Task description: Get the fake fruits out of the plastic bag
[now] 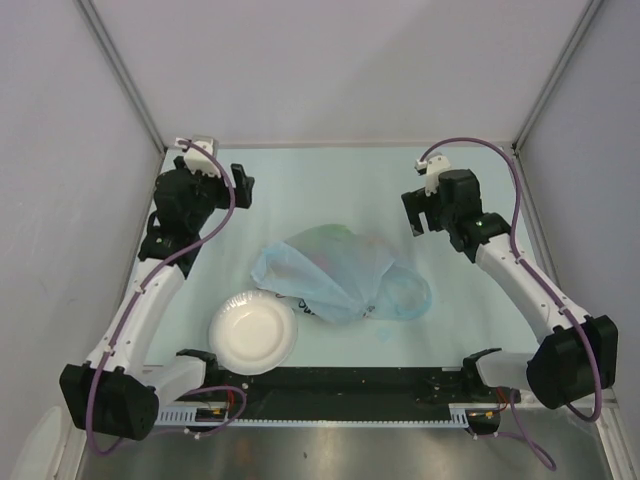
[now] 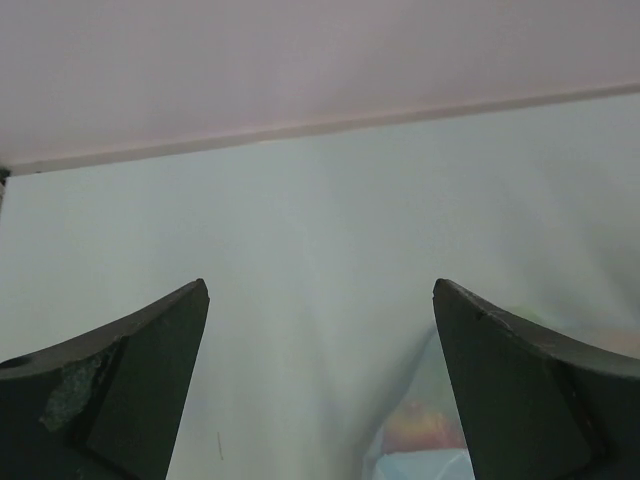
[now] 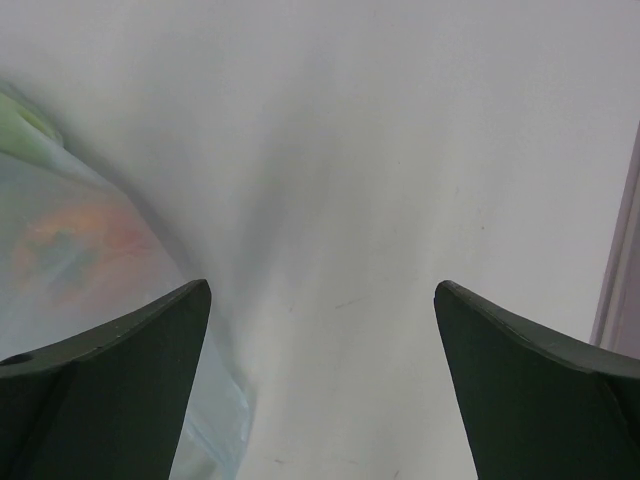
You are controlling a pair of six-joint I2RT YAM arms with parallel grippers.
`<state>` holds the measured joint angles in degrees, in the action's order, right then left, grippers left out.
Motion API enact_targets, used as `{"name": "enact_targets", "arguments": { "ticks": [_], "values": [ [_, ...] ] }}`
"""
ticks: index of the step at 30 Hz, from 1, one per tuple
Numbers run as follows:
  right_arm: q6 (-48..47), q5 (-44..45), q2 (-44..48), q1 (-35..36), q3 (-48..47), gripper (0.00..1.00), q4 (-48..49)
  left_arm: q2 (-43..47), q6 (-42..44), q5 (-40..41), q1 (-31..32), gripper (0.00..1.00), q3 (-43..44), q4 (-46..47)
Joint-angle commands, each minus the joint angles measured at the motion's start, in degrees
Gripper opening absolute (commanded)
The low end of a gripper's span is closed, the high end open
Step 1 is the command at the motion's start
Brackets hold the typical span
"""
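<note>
The light-blue plastic bag lies crumpled in the middle of the table, its handles toward the right. The fake fruits are inside it and show only as blurred colour through the plastic: a red-orange patch in the left wrist view, and a red-orange patch and a green one in the right wrist view. My left gripper hovers open and empty at the back left of the bag. My right gripper hovers open and empty at the back right of the bag. Neither touches it.
A white round plate sits at the front left, touching the bag's near-left edge. Grey walls close the table at the back and both sides. A black rail runs along the near edge between the arm bases.
</note>
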<state>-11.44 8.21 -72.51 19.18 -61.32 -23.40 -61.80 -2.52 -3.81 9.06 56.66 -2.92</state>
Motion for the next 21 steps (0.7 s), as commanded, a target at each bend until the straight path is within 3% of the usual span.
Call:
{"name": "enact_targets", "arguments": {
  "ticks": [1, 5, 6, 8, 11, 14, 18, 21],
  "values": [
    [-1.2, -0.29, -0.53, -0.02, -2.58, 1.0, -1.65, 1.16, 1.38, -9.89, 1.66, 1.0, 3.63, -6.83],
    [-9.62, -9.67, 0.26, -0.1, -3.02, 1.0, -6.65, 1.07, 8.05, -17.09, 2.98, 1.0, 7.22, -11.04],
    [-10.26, -10.75, 0.61, -0.28, -3.02, 1.0, -7.18, 0.98, 14.85, -23.11, 3.59, 1.0, 10.28, -12.71],
    [-10.44, -12.42, 0.62, -0.81, -3.1, 1.0, -8.15, 1.85, 22.27, -23.79, 7.97, 1.0, 13.72, -16.68],
    [-9.57, -15.4, -0.96, -2.12, -3.28, 1.0, -11.4, 0.99, 24.15, -26.05, 10.8, 1.0, 21.01, -19.56],
    [-8.42, -18.21, -4.47, -4.58, -3.28, 1.0, -14.74, -3.58, 25.46, -31.51, 13.96, 1.0, 29.45, -32.21],
    [-9.64, -22.0, -6.94, -8.36, -3.28, 1.0, -16.85, -3.42, 26.69, -33.54, 16.86, 0.98, 25.37, -39.61],
    [-10.0, -24.2, -8.52, -9.6, -3.28, 1.0, -18.43, -1.31, 26.61, -34.07, 19.49, 1.0, 20.26, -37.27]
  ]
}}
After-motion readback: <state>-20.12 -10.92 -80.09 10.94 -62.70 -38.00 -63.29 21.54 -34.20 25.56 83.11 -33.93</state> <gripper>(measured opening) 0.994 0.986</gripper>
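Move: The plastic bag with the fruits has its middle about 20 cm to the left hand's right, 8 cm back towards the base and some 27 cm below it. The plate is about 24 cm back from the left hand and almost in line with it. From the right hand, the bag's middle is about 17 cm left, 8 cm back and 17 cm below. The bag's looped handle is some 12 cm back, 1 cm left and 19 cm below that hand. Swinging right and back towards its base, roughly 14 and 12 cm, the left hand travels in over the bag's left end, climbing high on the way and starting to sink at the finish; its wrist turns about 50 degrees clockwise and rolls left side up. The right hand sinks and draws back a little towards the bag's handle end, its fingertips tipping down. Both grippers stay wide open and touch nothing. ##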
